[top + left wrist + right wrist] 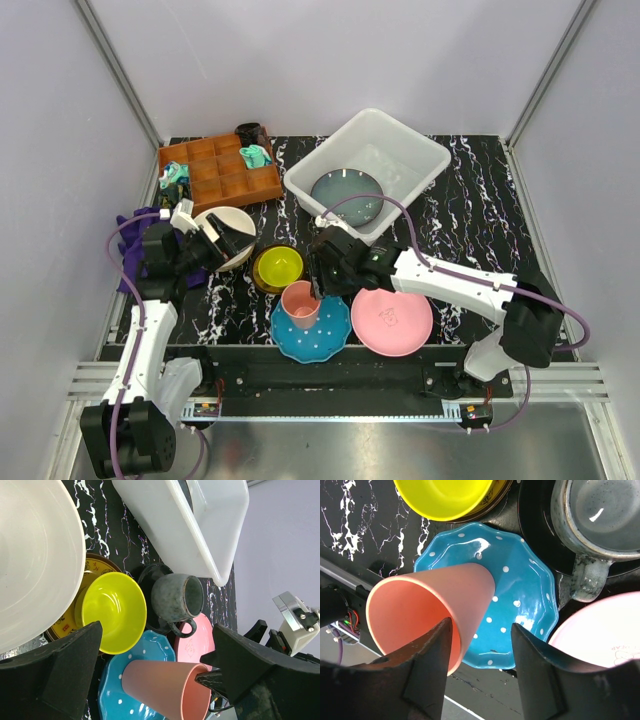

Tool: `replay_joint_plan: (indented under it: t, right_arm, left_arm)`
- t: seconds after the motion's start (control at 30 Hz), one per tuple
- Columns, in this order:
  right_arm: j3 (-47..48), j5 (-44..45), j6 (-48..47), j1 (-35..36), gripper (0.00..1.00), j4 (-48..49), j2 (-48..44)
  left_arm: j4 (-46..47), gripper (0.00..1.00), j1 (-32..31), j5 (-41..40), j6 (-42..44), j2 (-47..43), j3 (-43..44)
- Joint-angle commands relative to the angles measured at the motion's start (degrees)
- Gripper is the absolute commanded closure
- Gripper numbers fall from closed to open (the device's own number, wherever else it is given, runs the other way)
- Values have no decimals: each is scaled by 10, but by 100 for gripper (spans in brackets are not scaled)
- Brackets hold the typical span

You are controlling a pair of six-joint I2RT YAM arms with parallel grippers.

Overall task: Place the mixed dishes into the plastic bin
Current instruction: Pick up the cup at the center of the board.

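A pink cup (300, 303) stands on the blue white-dotted plate (325, 338) at the table's near edge. My right gripper (482, 635) is open and straddles the cup's (435, 600) wall: one finger is inside the rim, the other outside with a gap to the wall. My left gripper (215, 238) hangs open over the cream bowl (232, 218), holding nothing. The small yellow bowl (278, 266) sits between them and the pink plate (392, 320) lies to the right. The grey mug (597, 515) rests on the black saucer (540, 545). The plastic bin (400, 140) holds a grey-blue plate (347, 195).
A brown wooden compartment tray (220, 170) stands at the back left, next to the bin. A purple cloth (135, 235) lies at the table's left edge behind my left arm. The yellow bowl sits on a dark patterned dish (97, 565).
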Motion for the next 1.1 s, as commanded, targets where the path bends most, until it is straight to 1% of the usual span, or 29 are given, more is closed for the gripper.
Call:
replay_joint_plan:
  t: [0.0,0.07,0.23,0.3,0.33,0.5,0.57,0.63,0.67,0.73,0.8,0.9,1.0,1.03,1.07]
  right_arm:
    - [14,18,-2,4,43,20,8]
    - [12,18,-2,4,44,22,10]
    - [9,14,0,4,52,28,20]
    - [9,14,3,4,56,29,21]
    - [9,13,4,4,61,31,21]
    - [8,14,6,3,70,30,14]
    - [7,10,6,4,75,31,11]
    - [5,5,8,3,77,31,9]
    - [4,3,9,4,81,30,7]
    - [1,3,13,4,86,29,-1]
    - [0,8,14,3,94,24,-14]
    - [6,15,9,3,100,11,-40]
    - [29,52,-5,3,100,-20,-75]
    - [49,89,-6,1,100,-28,-84]
    - [60,105,-11,-2,100,-37,-93]
  left_arm:
    - [29,5,-2,2,3,1,-3]
    - [33,5,-2,4,2,2,-6]
    - [41,5,-2,5,-3,2,-13]
    - [44,5,-2,6,-5,1,-15]
    - [43,5,-2,6,-5,2,-15]
    - [43,5,-2,6,-5,3,-13]
    - [44,5,-1,5,-6,5,-13]
    - [45,5,-1,6,-6,6,-13]
    - [45,5,-1,6,-6,6,-13]
    - [45,5,-1,5,-6,6,-14]
    - [46,4,-1,6,-7,7,-15]
    - [47,5,-1,6,-7,7,-15]
    - [45,5,-2,6,-7,7,-14]
    - [46,5,-1,5,-6,7,-14]
    - [45,5,-1,5,-7,7,-14]
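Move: Just left of the right hand's spread fingers, about 4 cm away and 1 cm back, stands the pink cup, its middle some 4 cm lower; one finger already hangs inside its rim. The blue plate under the cup lies 2 cm left and 2 cm back, the yellow bowl 8 cm ahead and 8 cm left, the grey mug 9 cm ahead and 4 cm right. From the left hand the pink cup is about 13 cm right, 9 cm back and 10 cm lower. Sinking about 1 cm with its fingers astride the near right wall of the pink cup, the right hand shuts them steadily from over half open until they pinch that wall, one finger inside and one outside. Only then does it turn upward, rising some 2.5 cm and drifting about 1 cm to its right, grip kept and wrist almost unturned. ##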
